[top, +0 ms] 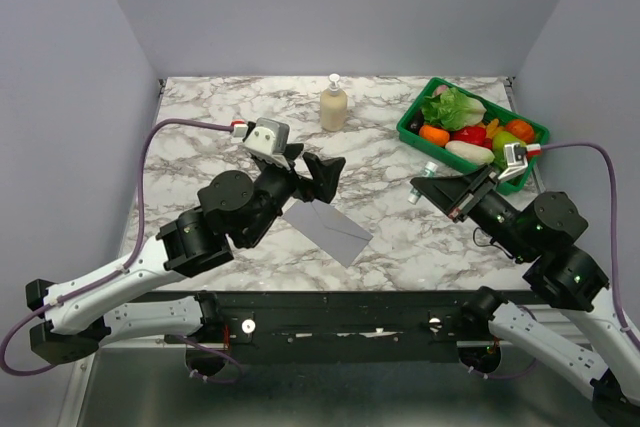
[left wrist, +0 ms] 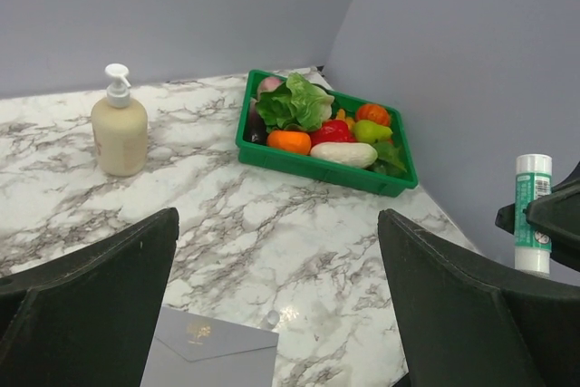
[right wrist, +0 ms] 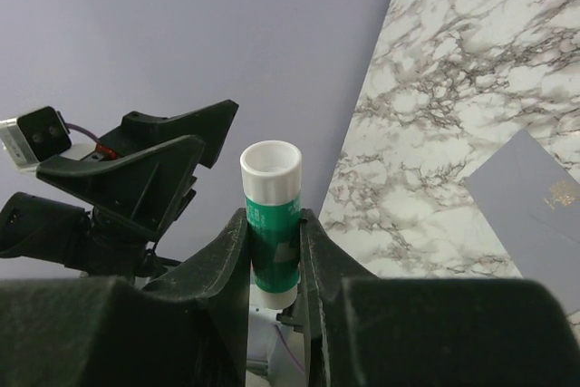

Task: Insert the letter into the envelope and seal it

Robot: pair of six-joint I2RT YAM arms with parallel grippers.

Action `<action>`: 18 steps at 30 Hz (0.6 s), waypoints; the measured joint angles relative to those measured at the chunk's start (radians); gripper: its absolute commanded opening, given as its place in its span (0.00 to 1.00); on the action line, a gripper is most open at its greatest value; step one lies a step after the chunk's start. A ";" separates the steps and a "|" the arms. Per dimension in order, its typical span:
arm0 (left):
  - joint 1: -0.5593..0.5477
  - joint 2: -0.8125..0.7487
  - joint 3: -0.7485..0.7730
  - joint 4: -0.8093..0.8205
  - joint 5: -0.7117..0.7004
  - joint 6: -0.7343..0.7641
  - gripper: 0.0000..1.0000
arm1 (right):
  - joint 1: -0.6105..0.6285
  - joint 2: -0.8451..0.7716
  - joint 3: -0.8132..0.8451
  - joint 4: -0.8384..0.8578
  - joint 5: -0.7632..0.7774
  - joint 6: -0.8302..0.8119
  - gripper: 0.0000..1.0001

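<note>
The grey envelope (top: 330, 225) lies flat on the marble table near the front, its flap with a small gold mark folded down (left wrist: 213, 355) (right wrist: 535, 206). No letter shows in any view. My left gripper (top: 312, 169) hangs high above the envelope's far end, its jaws wide open and empty (left wrist: 276, 224). My right gripper (top: 440, 190) is raised to the right of the envelope, shut on a green-and-white glue stick (right wrist: 272, 215). The stick stands upright between the fingers. It also shows at the right edge of the left wrist view (left wrist: 532, 210).
A cream soap pump bottle (top: 333, 104) stands at the back middle. A green basket (top: 406, 128) of toy vegetables sits at the back right (left wrist: 317, 169). Grey walls close in the table on three sides.
</note>
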 measured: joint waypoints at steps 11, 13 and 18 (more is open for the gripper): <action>0.001 -0.050 -0.118 0.099 0.199 0.032 0.99 | 0.000 0.005 0.003 -0.002 -0.037 -0.345 0.01; 0.001 -0.070 -0.134 0.124 0.257 0.038 0.99 | 0.000 0.003 0.003 -0.002 -0.067 -0.428 0.01; 0.003 -0.104 -0.182 0.229 0.470 0.044 0.99 | 0.000 0.010 0.001 0.010 -0.233 -0.615 0.08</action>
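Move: The glue stick, still pinched in my right fingers, is about 17 cm to the right of my left hand, roughly 4 cm back and 2 cm lower. The envelope lies flat on the table about 11 cm ahead of my left hand, 2 cm to its right and some 39 cm below. From my right hand, the envelope is about 15 cm ahead, 15 cm to the left and 37 cm down. I swing my empty left hand round to face the glue stick, pulling it back about 6 or 7 cm and some 4 cm right while turning it clockwise about 25 degrees, fingers wide open. My right hand keeps its grip on the stick and rolls some 35 degrees, left side dipping, easing only a couple of centimetres back and down. ##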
